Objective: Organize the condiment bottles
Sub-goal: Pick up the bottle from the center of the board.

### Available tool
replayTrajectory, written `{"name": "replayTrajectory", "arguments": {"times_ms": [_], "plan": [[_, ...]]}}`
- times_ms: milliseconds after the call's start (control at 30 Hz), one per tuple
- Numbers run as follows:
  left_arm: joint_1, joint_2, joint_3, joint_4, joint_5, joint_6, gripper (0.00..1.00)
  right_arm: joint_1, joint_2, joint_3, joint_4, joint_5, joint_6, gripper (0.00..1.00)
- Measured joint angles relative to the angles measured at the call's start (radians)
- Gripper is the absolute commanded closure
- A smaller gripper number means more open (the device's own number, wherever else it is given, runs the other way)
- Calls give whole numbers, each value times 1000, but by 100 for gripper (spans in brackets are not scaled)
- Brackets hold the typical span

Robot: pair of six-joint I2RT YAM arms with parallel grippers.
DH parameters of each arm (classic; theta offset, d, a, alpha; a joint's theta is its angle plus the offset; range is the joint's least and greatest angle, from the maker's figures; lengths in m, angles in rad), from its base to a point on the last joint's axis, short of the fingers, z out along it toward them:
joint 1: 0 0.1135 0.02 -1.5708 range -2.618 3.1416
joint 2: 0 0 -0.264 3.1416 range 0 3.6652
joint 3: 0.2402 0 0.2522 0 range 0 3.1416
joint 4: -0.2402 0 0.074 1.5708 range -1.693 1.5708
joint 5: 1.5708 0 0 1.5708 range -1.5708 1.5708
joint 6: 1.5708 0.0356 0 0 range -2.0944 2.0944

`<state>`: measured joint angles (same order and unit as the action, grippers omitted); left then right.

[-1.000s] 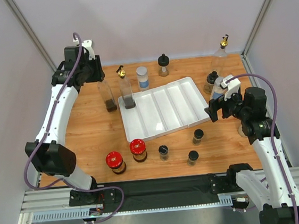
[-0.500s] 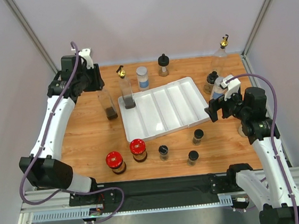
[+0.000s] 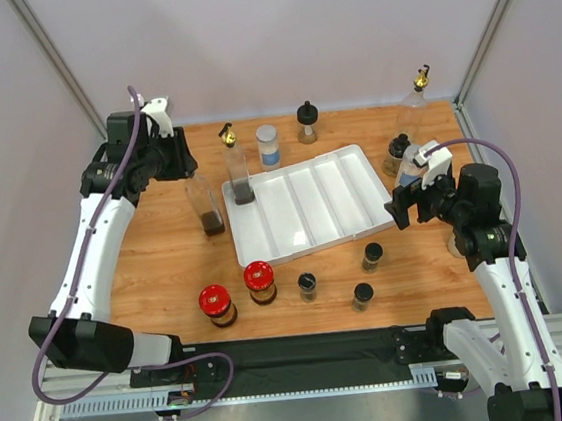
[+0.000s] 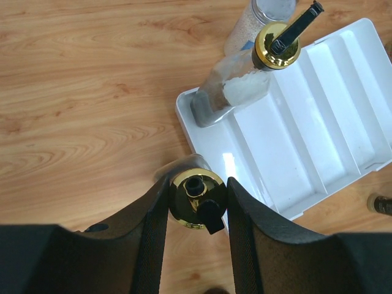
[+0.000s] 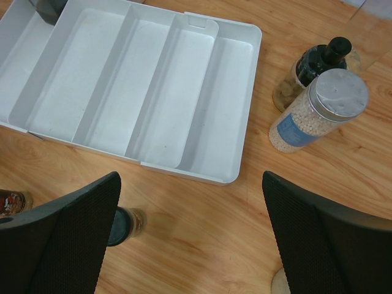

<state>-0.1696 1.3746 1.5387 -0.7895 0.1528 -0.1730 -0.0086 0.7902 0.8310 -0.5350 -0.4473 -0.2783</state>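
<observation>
My left gripper [image 4: 197,197] [image 3: 180,167] is shut on the gold spout cap of a tall clear bottle [image 3: 205,206] with dark contents, just left of the white tray [image 3: 316,235]. A second gold-spouted bottle [image 3: 238,171] [image 4: 240,86] stands in the tray's leftmost compartment. My right gripper [image 5: 190,196] [image 3: 399,208] is open over bare wood by the tray's right edge, holding nothing. Near it stand a silver-lidded jar [image 5: 315,111] and a dark black-capped bottle [image 5: 311,67]. Two red-lidded jars [image 3: 215,303] [image 3: 259,279] and three black-capped spice jars [image 3: 308,286] [image 3: 362,295] [image 3: 372,255] stand in front of the tray.
At the back stand a blue-labelled white-lidded jar [image 3: 268,144], a black-capped bottle [image 3: 307,122] and, in the far right corner, another gold-spouted bottle [image 3: 415,101]. Grey walls close in the table on three sides.
The left arm has swung left and toward the near side, carrying the gripped bottle a little nearer along the tray's left edge. The right arm has not moved.
</observation>
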Motion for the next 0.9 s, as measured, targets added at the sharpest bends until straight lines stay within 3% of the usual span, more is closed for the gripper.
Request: {"name": "replayTrajectory", "arguments": {"times_ms": [467,900], "plan": [[-50,-15,11,-19,11,-6,100,0,0,0,0,0,0,0],[-119,39,133,-60,3,-26,100,0,0,0,0,0,0,0]]}}
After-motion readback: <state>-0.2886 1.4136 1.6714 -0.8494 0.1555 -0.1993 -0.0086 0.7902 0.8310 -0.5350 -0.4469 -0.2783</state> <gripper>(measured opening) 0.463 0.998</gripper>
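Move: About 10 cm to the right of the left hand, level with it and some 27 cm below, is the near half of the tray's leftmost slot. The tray bottle already stands in that slot, 10 cm right of the hand and 8 cm ahead. The white-lidded jar is about 18 cm ahead and 21 cm right, the nearest red-lidded jar about 21 cm back and 14 cm right. From the right hand, the slot's near half lies some 42 cm left and 12 cm ahead. Keeping its grip on the oil bottle's gold cap, the left hand carries it roughly 4.5 cm to the right, towards the tray's leftmost slot, after easing back about a centimetre at first. Along the way it lifts the bottle some 3 cm and turns about 5 degrees clockwise, fingers unchanged. ##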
